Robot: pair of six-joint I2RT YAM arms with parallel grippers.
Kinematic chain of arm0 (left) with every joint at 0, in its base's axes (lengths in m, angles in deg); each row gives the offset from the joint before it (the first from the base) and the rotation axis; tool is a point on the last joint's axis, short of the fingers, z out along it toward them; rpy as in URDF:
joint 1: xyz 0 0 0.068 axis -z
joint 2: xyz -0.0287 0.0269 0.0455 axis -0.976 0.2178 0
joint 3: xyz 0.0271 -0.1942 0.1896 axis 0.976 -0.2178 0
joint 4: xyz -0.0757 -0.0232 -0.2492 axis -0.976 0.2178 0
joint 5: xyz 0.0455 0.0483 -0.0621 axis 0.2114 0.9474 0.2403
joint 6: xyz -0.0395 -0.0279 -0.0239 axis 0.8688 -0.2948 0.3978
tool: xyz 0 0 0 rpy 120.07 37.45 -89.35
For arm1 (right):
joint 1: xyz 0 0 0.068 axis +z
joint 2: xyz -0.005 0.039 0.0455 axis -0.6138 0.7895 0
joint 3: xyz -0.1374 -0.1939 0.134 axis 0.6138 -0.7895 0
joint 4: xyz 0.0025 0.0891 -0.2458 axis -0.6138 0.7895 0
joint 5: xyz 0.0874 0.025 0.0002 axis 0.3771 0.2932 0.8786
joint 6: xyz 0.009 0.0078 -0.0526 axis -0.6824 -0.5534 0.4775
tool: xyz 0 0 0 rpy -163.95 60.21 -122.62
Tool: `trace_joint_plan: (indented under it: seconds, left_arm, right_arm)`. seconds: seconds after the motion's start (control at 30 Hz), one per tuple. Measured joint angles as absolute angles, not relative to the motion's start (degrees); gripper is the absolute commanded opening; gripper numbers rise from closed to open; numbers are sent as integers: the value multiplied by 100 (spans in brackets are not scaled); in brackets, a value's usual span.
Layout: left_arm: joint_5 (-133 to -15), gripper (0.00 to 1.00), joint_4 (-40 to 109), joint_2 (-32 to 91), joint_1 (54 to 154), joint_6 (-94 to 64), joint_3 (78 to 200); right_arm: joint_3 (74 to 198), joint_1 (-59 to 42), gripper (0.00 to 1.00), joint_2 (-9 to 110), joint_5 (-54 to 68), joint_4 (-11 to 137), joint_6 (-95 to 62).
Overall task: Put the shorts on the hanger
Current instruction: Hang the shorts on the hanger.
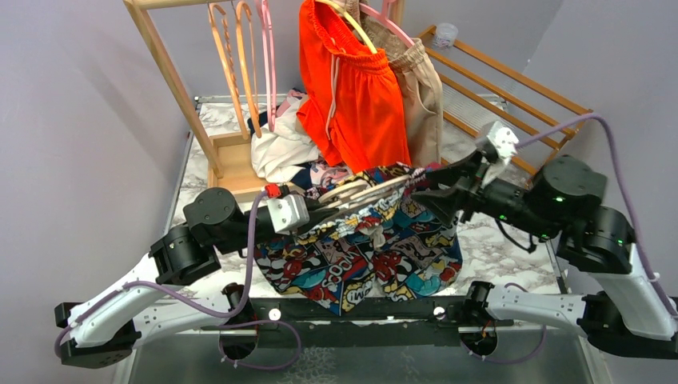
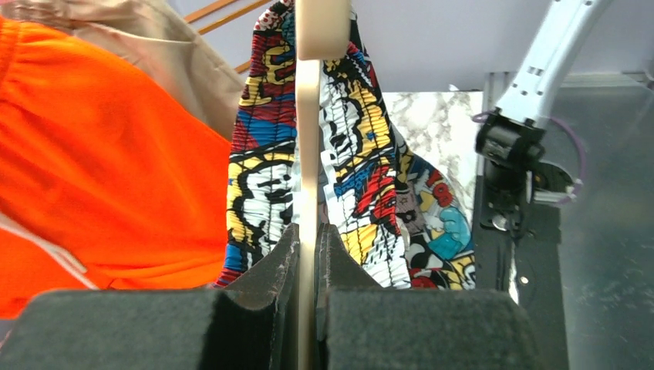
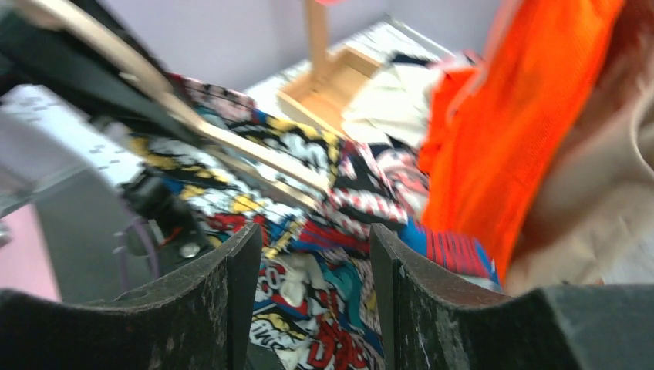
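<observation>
My left gripper (image 1: 324, 210) is shut on the cream hanger (image 1: 364, 192) and holds it out flat above the table. In the left wrist view the hanger (image 2: 308, 146) runs straight up from between the shut fingers (image 2: 278, 262). The comic-print shorts (image 1: 376, 252) hang from the hanger, with their gathered waistband (image 2: 359, 131) on both sides of the hanger's arm. My right gripper (image 1: 424, 190) is at the far end of the hanger, by the waistband. It stands open in the right wrist view (image 3: 308, 258), with the shorts (image 3: 328, 297) and the hanger (image 3: 231, 139) beyond its fingers.
Orange shorts (image 1: 356, 96) and beige shorts (image 1: 420, 88) hang on a wooden rack (image 1: 172, 76) right behind the hanger. Orange hangers (image 1: 232, 64) and a pink hanger (image 1: 268, 56) hang there too. A pile of clothes (image 1: 284, 152) lies under them. A slatted wooden frame (image 1: 512, 88) stands at the back right.
</observation>
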State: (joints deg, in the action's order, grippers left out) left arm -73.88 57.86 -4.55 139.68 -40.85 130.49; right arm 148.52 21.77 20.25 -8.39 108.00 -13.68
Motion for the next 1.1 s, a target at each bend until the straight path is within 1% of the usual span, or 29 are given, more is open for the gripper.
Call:
trace_joint_plan:
  seconds: [0.23,0.43,0.57,0.77,0.97,1.03,1.07,1.1]
  left_arm:
    - [-8538,0,6289,-234,13968,-4115,13300]
    - [-9390,0,6437,275,13968,-4074,13490]
    - [-9589,0,6560,550,13968,-4045,13586]
    - [-9644,0,6608,601,13968,-4043,13787]
    - [-9677,0,6608,719,13968,-4045,13991]
    - [-9692,0,6617,780,13968,-4045,14026]
    - [-9707,0,6614,811,13968,-4043,14037]
    - [-9714,0,6614,835,13968,-4043,14039]
  right_arm:
    - [15220,2177,56,1926,1054,10669,-762]
    - [15244,2177,56,2499,2335,10800,-395]
    - [15180,2177,54,2827,2818,10996,-246]
    - [14868,2177,51,2606,2990,11187,-130]
    - [14599,2177,39,2484,2982,11202,-63]
    - [14560,2177,31,2495,2958,11200,-56]
    - [14544,2177,25,2519,2925,11195,-52]
    - [14535,2177,18,2543,2881,11193,-52]
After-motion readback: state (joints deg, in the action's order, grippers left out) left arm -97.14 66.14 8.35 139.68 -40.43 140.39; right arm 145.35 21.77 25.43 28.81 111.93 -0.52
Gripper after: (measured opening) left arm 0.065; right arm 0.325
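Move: The left hand already grips one side of the hanger. The hanger's middle lies about 6 cm to its right and 2 cm ahead, nearly level. From the open right hand, that middle is some 10 cm left, 1 cm back and 3 cm lower. The patterned shorts hang centred about 10 cm left of the right hand, 7 cm back and 13 cm below; the orange shorts hang roughly 10 cm left and 18 cm ahead. Still gripping the hanger, the left hand swings back and right about 5 cm each and turns some 20 degrees clockwise, bringing the hanger across to the right hand. The right hand arcs back about 8 cm and left 6, rising first, then dropping to finish 5 cm lower, swivelling some 40 degrees counter-clockwise. Late on, its fingers partly close around the bar beside the hook; a firm pinch isn't visible yet. ##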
